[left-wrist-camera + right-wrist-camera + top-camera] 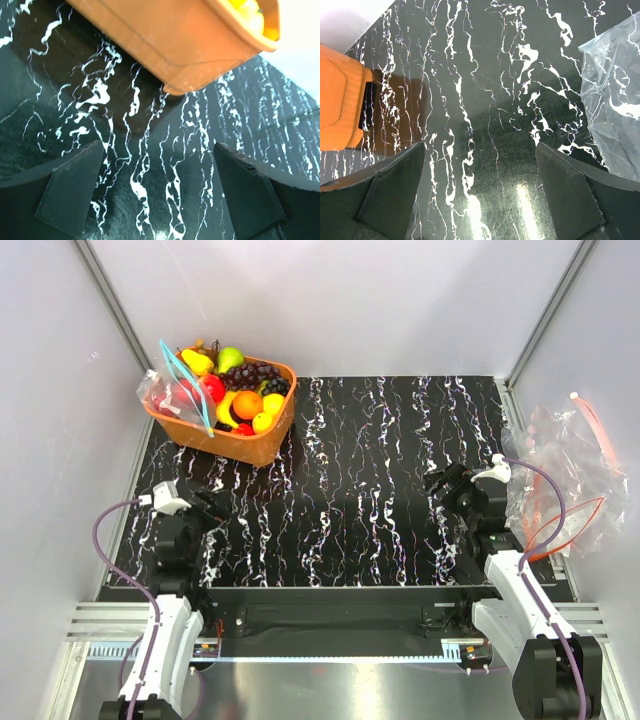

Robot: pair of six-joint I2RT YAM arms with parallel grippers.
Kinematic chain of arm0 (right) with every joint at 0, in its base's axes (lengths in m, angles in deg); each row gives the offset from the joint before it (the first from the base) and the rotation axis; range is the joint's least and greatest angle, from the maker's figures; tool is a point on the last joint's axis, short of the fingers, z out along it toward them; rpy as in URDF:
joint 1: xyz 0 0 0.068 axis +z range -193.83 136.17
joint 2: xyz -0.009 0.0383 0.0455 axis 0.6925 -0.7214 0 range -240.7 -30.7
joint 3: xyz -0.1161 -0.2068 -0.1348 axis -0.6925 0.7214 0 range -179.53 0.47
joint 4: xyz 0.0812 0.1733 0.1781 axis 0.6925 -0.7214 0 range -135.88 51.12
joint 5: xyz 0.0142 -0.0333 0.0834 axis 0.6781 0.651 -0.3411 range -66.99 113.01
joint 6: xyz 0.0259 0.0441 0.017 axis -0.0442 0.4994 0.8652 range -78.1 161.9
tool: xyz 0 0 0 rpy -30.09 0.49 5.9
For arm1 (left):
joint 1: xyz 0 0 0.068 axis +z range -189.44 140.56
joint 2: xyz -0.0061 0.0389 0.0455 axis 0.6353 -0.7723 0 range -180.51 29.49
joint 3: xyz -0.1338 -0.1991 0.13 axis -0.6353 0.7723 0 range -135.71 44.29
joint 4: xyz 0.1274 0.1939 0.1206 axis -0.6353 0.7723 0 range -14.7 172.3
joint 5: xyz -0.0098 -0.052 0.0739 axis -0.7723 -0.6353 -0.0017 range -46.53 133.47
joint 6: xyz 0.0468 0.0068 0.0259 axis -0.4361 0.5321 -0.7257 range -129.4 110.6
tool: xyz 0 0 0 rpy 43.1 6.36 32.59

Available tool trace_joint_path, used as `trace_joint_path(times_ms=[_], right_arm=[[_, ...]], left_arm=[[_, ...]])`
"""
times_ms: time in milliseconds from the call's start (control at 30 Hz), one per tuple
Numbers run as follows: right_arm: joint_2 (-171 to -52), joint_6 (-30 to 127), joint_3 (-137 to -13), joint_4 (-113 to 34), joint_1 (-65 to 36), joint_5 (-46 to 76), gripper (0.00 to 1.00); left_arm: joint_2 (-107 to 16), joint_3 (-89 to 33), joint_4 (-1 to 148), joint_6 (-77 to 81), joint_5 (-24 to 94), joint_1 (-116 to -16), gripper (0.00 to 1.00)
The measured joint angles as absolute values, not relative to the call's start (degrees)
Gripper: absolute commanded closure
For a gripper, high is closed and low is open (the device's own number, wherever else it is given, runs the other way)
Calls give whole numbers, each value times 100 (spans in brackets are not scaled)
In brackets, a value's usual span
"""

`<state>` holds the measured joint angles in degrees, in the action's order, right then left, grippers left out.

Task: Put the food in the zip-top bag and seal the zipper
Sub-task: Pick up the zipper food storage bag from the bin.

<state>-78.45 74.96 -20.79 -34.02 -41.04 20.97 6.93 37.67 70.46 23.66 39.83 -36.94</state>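
The food lies in an orange basket [262, 448] at the back left: a red fruit [212, 387], an orange one [247, 403], a yellow one [272, 402] and a second red one [243, 429], partly hidden. The clear zip-top bag [163, 395] drapes over the basket's left side, its light blue zipper [188, 388] running diagonally. My left gripper [205, 505] is open and empty over the mat, in front of the basket [175, 40]. My right gripper [445, 485] is open and empty at the right. Both wrist views show the left gripper [159, 195] and right gripper [480, 195] with jaws wide apart.
Dark grapes [255, 373], a green pear [231, 358] and other toy fruit share the basket. A heap of clear bags with red-orange strips [565, 465] lies at the right edge, close to my right gripper; it also shows in the right wrist view [615, 110]. White walls enclose the black marbled mat [360, 470].
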Motion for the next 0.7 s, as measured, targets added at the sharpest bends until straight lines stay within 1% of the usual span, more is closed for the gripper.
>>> trace_joint_path(times_ms=[133,267,367,500,700], right_arm=[[-7847,7496,-2079,-3404,-4104,2103,0],[-7847,7496,-2077,-3400,-4104,2097,0],[-7843,7496,-2040,-3369,-4104,2084,0],[-7819,7496,-1996,-3354,-4104,2053,0],[-7727,7494,-1954,-3266,-4104,2035,0]], left_arm=[[358,3638,7153,2401,4055,-3702,1],[-24,3013,7586,2517,4407,-3827,1],[-339,2226,8045,2545,4722,-3914,1],[-936,773,8655,2525,5166,-4037,1],[-2455,-1465,9350,2377,5520,-4046,2]])
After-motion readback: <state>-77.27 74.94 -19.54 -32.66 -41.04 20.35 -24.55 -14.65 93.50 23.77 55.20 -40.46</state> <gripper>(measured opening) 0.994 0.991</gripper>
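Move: The zip-top bag lies over the left side of the orange bin, about 16 cm ahead of the left hand, some 5 cm to its left and 6 cm higher. The bin's middle is roughly 18 cm ahead of the hand, 2 cm to its right and a little lower. The orange in the bin is around 18 cm ahead of that hand, 6 cm to its right and slightly above it. From the right hand the bag is about 13 cm ahead, 50 cm to the left and 5 cm up. Still clear of the bag, the left hand heads for it with open fingers: it climbs steeply, nearly 20 cm, to look down into the bin. It also reaches forward towards the bag, about 7 cm and quickening near the end, while the wrist swings some 10 degrees counter-clockwise. ##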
